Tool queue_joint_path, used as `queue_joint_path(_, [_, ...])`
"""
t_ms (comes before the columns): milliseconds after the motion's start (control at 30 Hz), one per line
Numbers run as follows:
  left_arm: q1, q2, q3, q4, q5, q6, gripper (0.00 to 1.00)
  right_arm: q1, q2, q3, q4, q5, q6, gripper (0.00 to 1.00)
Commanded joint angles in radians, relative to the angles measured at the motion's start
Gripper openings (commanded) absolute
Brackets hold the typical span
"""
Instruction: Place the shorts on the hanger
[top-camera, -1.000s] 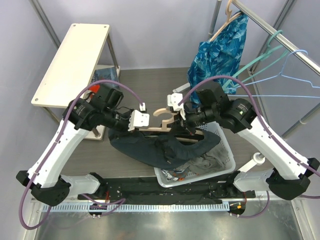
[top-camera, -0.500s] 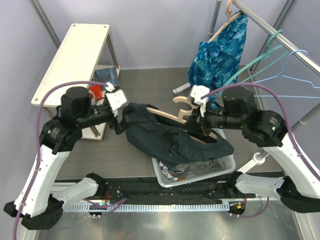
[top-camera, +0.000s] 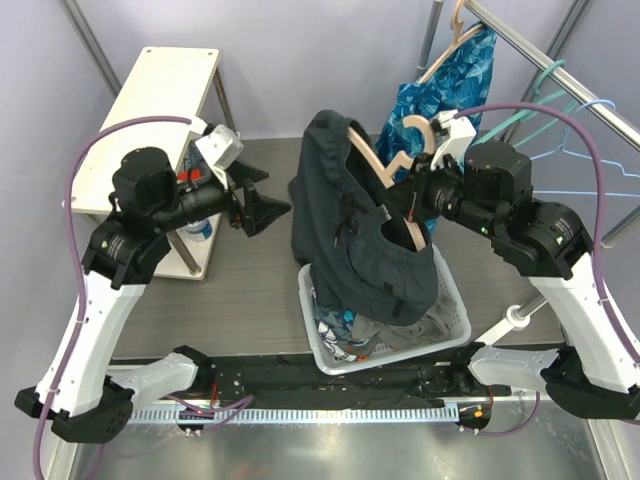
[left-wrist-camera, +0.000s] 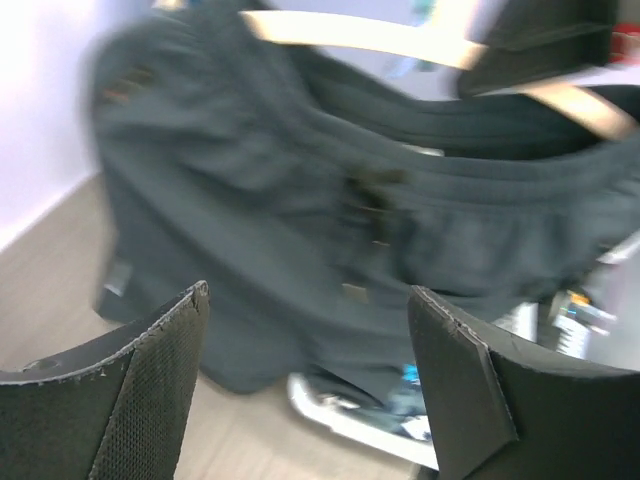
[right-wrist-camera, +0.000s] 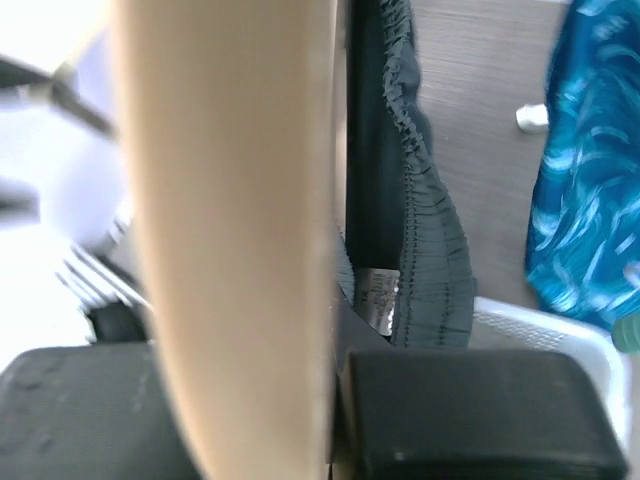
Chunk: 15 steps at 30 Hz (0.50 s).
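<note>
The dark navy shorts (top-camera: 350, 240) hang draped over the beige hanger (top-camera: 385, 165), which is tilted steeply above the basket, hook (top-camera: 415, 130) pointing up. My right gripper (top-camera: 415, 200) is shut on the hanger's arm; its wrist view shows the beige hanger (right-wrist-camera: 230, 230) clamped between the fingers, with the shorts' waistband (right-wrist-camera: 420, 200) beside it. My left gripper (top-camera: 258, 205) stands open to the left of the shorts and holds nothing. In the left wrist view the shorts (left-wrist-camera: 300, 190) and hanger (left-wrist-camera: 380, 35) lie beyond that gripper (left-wrist-camera: 305, 310), blurred.
A white basket (top-camera: 455, 320) with other clothes sits under the shorts. A blue leaf-patterned garment (top-camera: 440, 100) hangs on the metal rail (top-camera: 560, 75) at the back right, beside a teal hanger (top-camera: 520, 125) and a pale-blue wire hanger (top-camera: 580, 150). A white shelf (top-camera: 150, 110) stands at the left.
My left gripper opened, let go of the shorts and moved up. My right arm lifted the hanger and tipped it steep, so the shorts now hang from it.
</note>
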Motion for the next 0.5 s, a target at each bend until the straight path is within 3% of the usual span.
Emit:
queue_joint_path(0, [-0.089, 0.020, 0.071, 0.036, 0.158, -0.057, 0.79, -0.035, -0.005, 0.050, 0.104, 0.057, 0.243, 0.01])
queue_joint_path(200, [-0.195, 0.098, 0.123, -0.013, 0.063, -0.028, 0.79, -0.035, -0.022, -0.081, 0.144, -0.081, 0.294, 0.01])
queue_joint_path(333, [-0.204, 0.116, 0.116, -0.002, 0.015, -0.031, 0.79, -0.037, -0.100, -0.186, 0.109, 0.004, 0.282, 0.01])
queue_joint_path(467, [-0.204, 0.104, 0.067, 0.036, 0.004, -0.024, 0.79, -0.081, -0.192, -0.191, 0.008, 0.063, 0.235, 0.01])
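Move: The dark shorts, already on the wooden hanger, have their middle about 16 cm to the right of the open left hand, some 2 cm nearer the base and 8 cm lower. From the right hand, which grips the hanger, their middle is about 9 cm left, 3 cm back and 8 cm down. The basket stands almost straight beneath the right hand, roughly 35 cm below and 3 cm back; the blue shorts hang some 20 cm ahead, 5 cm right and 10 cm lower. Rightward and back goes the open left hand, turning clockwise some 15 degrees, then slightly forward again, ending about 6 cm farther right towards the dark shorts, its fingers still wide open. Keeping its grip on the hanger, the right hand first mostly rolls its left side up in place, then lowers hanger and shorts about 6 cm towards the basket, tipping down. ##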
